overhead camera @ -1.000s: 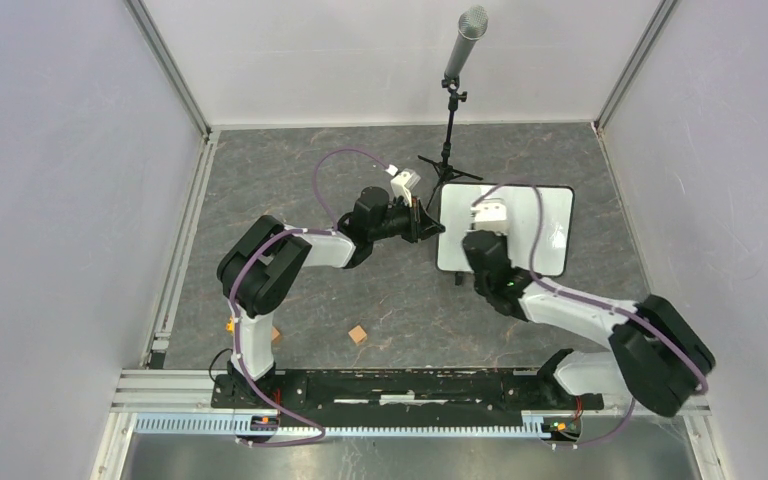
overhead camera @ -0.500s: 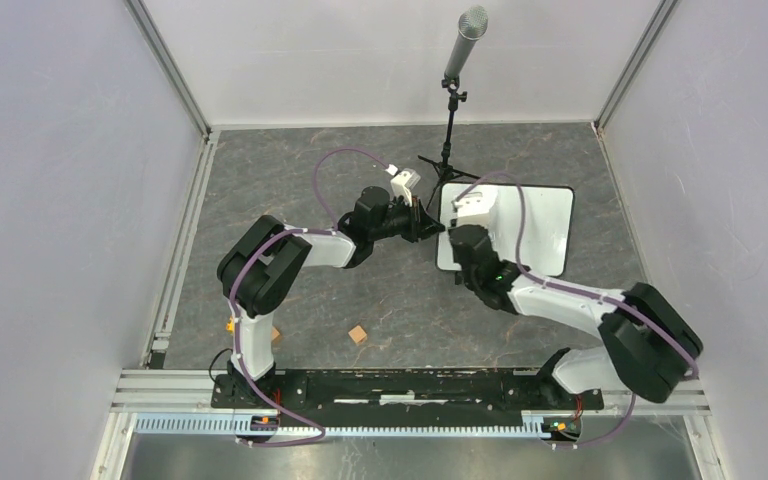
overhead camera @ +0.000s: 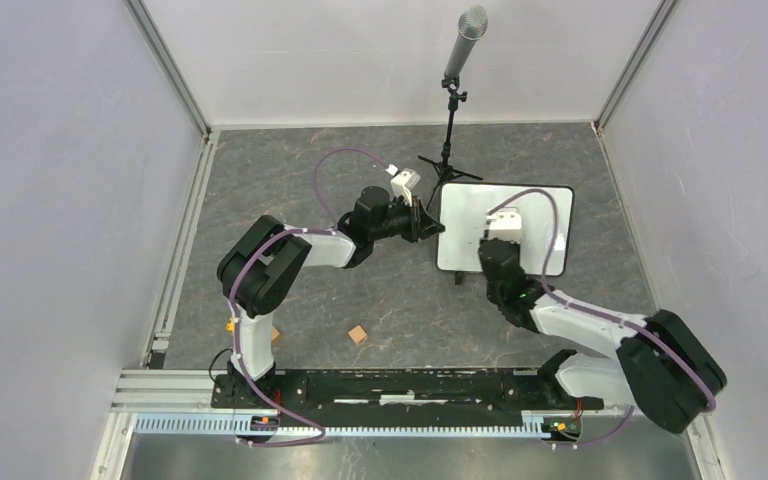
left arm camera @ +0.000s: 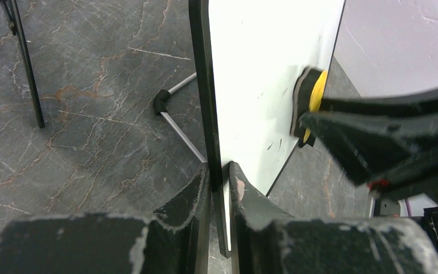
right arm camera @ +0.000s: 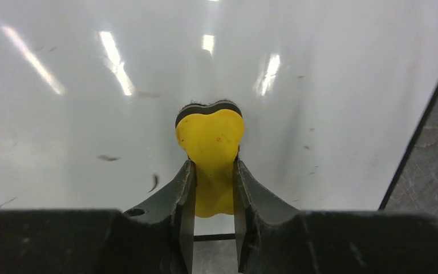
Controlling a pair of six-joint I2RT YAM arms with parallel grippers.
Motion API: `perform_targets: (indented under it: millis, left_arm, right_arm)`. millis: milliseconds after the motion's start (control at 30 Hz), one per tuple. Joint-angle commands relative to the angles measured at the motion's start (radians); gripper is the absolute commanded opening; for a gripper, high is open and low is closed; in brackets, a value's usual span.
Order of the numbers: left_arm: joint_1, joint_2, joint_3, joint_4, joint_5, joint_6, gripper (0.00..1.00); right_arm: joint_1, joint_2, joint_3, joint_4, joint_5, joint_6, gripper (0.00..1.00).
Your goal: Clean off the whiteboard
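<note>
The whiteboard (overhead camera: 552,215) stands tilted on the grey floor at mid right, white with a thin black rim. My left gripper (overhead camera: 433,228) is shut on its left edge; in the left wrist view the fingers pinch the whiteboard's rim (left arm camera: 202,85) from both sides. My right gripper (right arm camera: 211,166) is shut on a yellow eraser (right arm camera: 211,134) with a dark felt face, pressed against the whiteboard (right arm camera: 91,108). The eraser (left arm camera: 315,97) also shows in the left wrist view. A few small black smudges (right arm camera: 154,182) sit on the whiteboard's surface near the eraser.
A microphone on a black tripod stand (overhead camera: 453,95) rises just behind the whiteboard's far left corner; one tripod leg (left arm camera: 179,134) runs under the rim. A small wooden cube (overhead camera: 358,334) lies on the floor near the arm bases. Walls enclose three sides.
My right gripper swept the eraser left across the whiteboard, then back right and a little nearer. The left gripper and the whiteboard have stayed put.
</note>
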Motion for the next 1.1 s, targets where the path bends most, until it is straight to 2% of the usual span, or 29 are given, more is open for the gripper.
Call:
perform_targets:
  millis: [0,167,400,533,733,867,1067]
  left_arm:
    - [-0.011,-0.010,0.014,-0.044,-0.002,0.069,0.02]
    - [-0.011,-0.009,0.014,-0.047,0.005,0.071,0.02]
    - [-0.011,-0.010,0.014,-0.053,0.007,0.076,0.02]
    - [-0.010,-0.011,0.014,-0.051,0.011,0.072,0.02]
    - [-0.009,-0.016,0.013,-0.055,0.011,0.078,0.02]
    - [-0.009,-0.016,0.017,-0.071,0.006,0.087,0.02]
    - [-0.009,-0.023,0.021,-0.100,-0.006,0.107,0.02]
  right_arm:
    - [0.165,0.152,0.057,0.044,0.005,-0.042,0.18]
    - [0.276,0.311,0.191,0.094,-0.005,-0.064,0.18]
    - [0.268,0.260,0.139,0.141,0.056,-0.067,0.19]
    - [0.173,0.181,0.037,0.123,0.049,-0.041,0.19]
    - [-0.040,0.019,-0.088,0.076,0.007,-0.031,0.19]
    - [-0.171,-0.055,-0.076,0.025,-0.042,-0.054,0.19]
    - [-0.283,-0.102,-0.001,-0.047,-0.066,-0.063,0.20]
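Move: The right hand holds the yellow eraser against the lower half of the whiteboard. The whiteboard's middle is roughly 4 cm ahead, neither left nor right, and 3 cm higher. The board's black foot is about 5 cm back, 9 cm left and 8 cm down, and the mic stand's tripod some 17 cm ahead, 13 cm left and 5 cm down. From the left hand, pinching the left edge, the board's middle lies 13 cm right, level fore and aft, and 1 cm up. Keeping the yellow eraser on the whiteboard's face, the right hand wipes left about 11 cm towards the pinched left edge, dipping slightly, then turns back and sweeps roughly 17 cm right towards the right edge, creeping up a little. The wrist swings counter-clockwise on the way left and clockwise on the way back. The left hand stays put, still pinching the board's left edge. ##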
